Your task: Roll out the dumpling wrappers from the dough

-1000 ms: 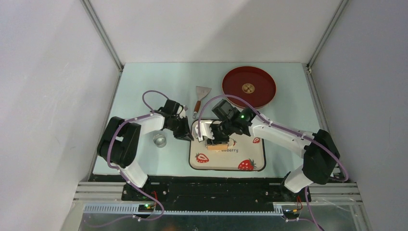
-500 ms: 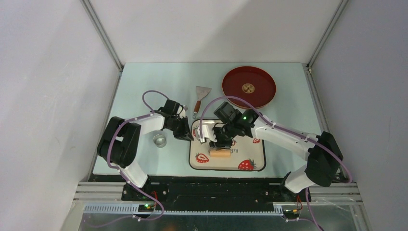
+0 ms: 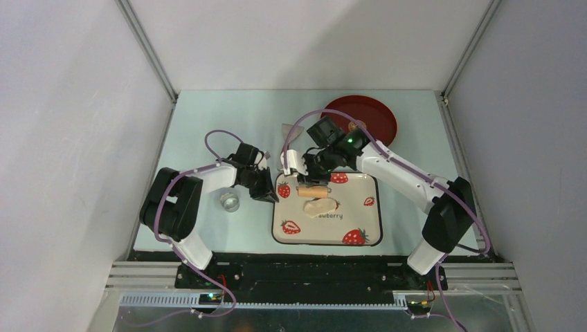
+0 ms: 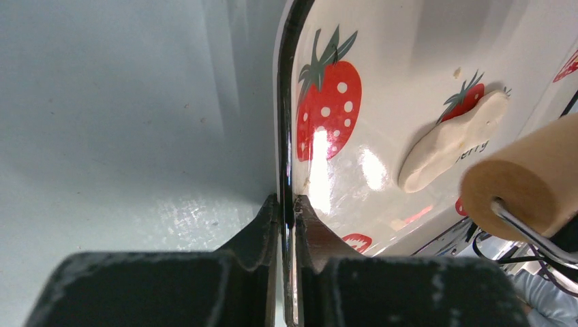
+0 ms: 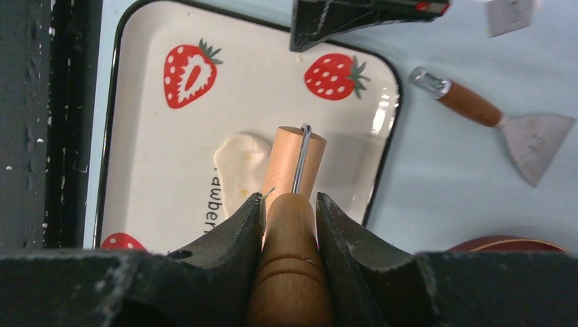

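An oblong, flattened lump of pale dough (image 3: pixel 320 205) (image 4: pixel 450 139) (image 5: pixel 238 160) lies mid-tray on the strawberry-print tray (image 3: pixel 356 187) (image 5: pixel 150 157). My right gripper (image 3: pixel 309 178) (image 5: pixel 290 211) is shut on the wooden handle of a small roller. The roller's drum (image 3: pixel 311 191) (image 5: pixel 294 160) (image 4: pixel 525 184) sits just beyond the dough, toward the tray's far side. My left gripper (image 3: pixel 266 190) (image 4: pixel 286 211) is shut on the tray's left rim (image 4: pixel 285 102). No dumpling wrappers are in view.
A clear glass cup (image 3: pixel 230 201) stands left of the tray, beside the left arm. A scraper (image 3: pixel 289 130) (image 5: pixel 504 122) lies behind the tray. The red plate (image 3: pixel 374 114) sits at the back right, partly under the right arm.
The right arm has drawn the roller from over the dough toward the tray's far side, uncovering the dough. The left gripper has kept still on the rim.
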### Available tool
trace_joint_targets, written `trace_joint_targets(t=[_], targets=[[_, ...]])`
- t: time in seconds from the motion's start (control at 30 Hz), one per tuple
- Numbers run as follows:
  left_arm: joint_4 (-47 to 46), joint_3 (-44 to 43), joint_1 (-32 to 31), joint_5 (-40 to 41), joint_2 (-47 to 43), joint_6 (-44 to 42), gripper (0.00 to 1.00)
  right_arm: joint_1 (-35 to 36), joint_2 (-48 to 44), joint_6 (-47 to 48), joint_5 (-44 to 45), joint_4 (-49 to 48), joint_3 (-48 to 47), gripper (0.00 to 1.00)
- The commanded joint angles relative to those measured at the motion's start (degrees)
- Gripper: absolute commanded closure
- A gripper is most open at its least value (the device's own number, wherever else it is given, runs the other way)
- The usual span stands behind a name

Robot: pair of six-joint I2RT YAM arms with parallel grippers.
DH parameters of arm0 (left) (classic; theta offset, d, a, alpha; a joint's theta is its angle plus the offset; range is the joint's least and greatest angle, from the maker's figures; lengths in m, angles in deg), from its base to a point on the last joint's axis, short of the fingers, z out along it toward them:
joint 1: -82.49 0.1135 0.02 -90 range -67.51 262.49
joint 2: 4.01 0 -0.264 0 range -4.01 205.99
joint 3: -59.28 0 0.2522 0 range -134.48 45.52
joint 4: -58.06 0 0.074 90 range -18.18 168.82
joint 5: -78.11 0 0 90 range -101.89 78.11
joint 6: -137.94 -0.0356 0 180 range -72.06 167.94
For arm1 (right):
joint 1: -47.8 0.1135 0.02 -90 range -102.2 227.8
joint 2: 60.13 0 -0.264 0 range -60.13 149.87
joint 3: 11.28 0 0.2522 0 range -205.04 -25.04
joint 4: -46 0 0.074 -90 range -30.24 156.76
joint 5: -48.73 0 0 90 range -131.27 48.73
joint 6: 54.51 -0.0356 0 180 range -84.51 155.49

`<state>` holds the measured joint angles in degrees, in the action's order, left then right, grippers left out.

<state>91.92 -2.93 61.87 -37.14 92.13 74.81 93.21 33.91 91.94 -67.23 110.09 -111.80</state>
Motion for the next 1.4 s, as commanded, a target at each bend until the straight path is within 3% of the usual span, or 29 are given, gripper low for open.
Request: trace_joint_targets(t=[0.0, 0.9, 1.37], targets=[[3.75, 1.35, -0.15, 8.67, 2.83, -4.29, 1.0, 0.26, 0.84, 2.05, -2.03, 1.06, 0.82, 1.0], [3.77, 1.25, -0.13, 8.56, 3.09, -4.37, 1.0, -0.8, 6.11, 2.08, -2.94, -1.44, 7.14, 1.0], [3.73, 1.57, -0.13, 8.64, 2.8, -4.29, 1.0, -2.24, 9.19, -0.6, 5.49, -3.49, 7.17, 1.0]])
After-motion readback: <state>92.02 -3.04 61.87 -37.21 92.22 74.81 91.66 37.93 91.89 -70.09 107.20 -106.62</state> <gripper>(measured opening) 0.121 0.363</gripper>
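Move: The right gripper still holds the roller's handle upright in the air; the dough lies roughly 17 cm below that hand, about 2 cm back and 2 cm to its right. The tray's left rim, in the left fingers, is some 10 cm to the right hand's left, level with it, and the spatula about 17 cm ahead and 7 cm left, both low down. From the left hand the dough is some 13 cm to the right and 1 cm back, hardly lower. Lower the right gripper about 5 cm, most of it early, drawing back nearly 2 cm on the way, to set the wooden roller on the far part of the dough. Then, staying low, ease it forward some 1.5 cm with the roller on the dough. Keep the handle gripped, and keep the left gripper still, pinching the tray's left rim. ##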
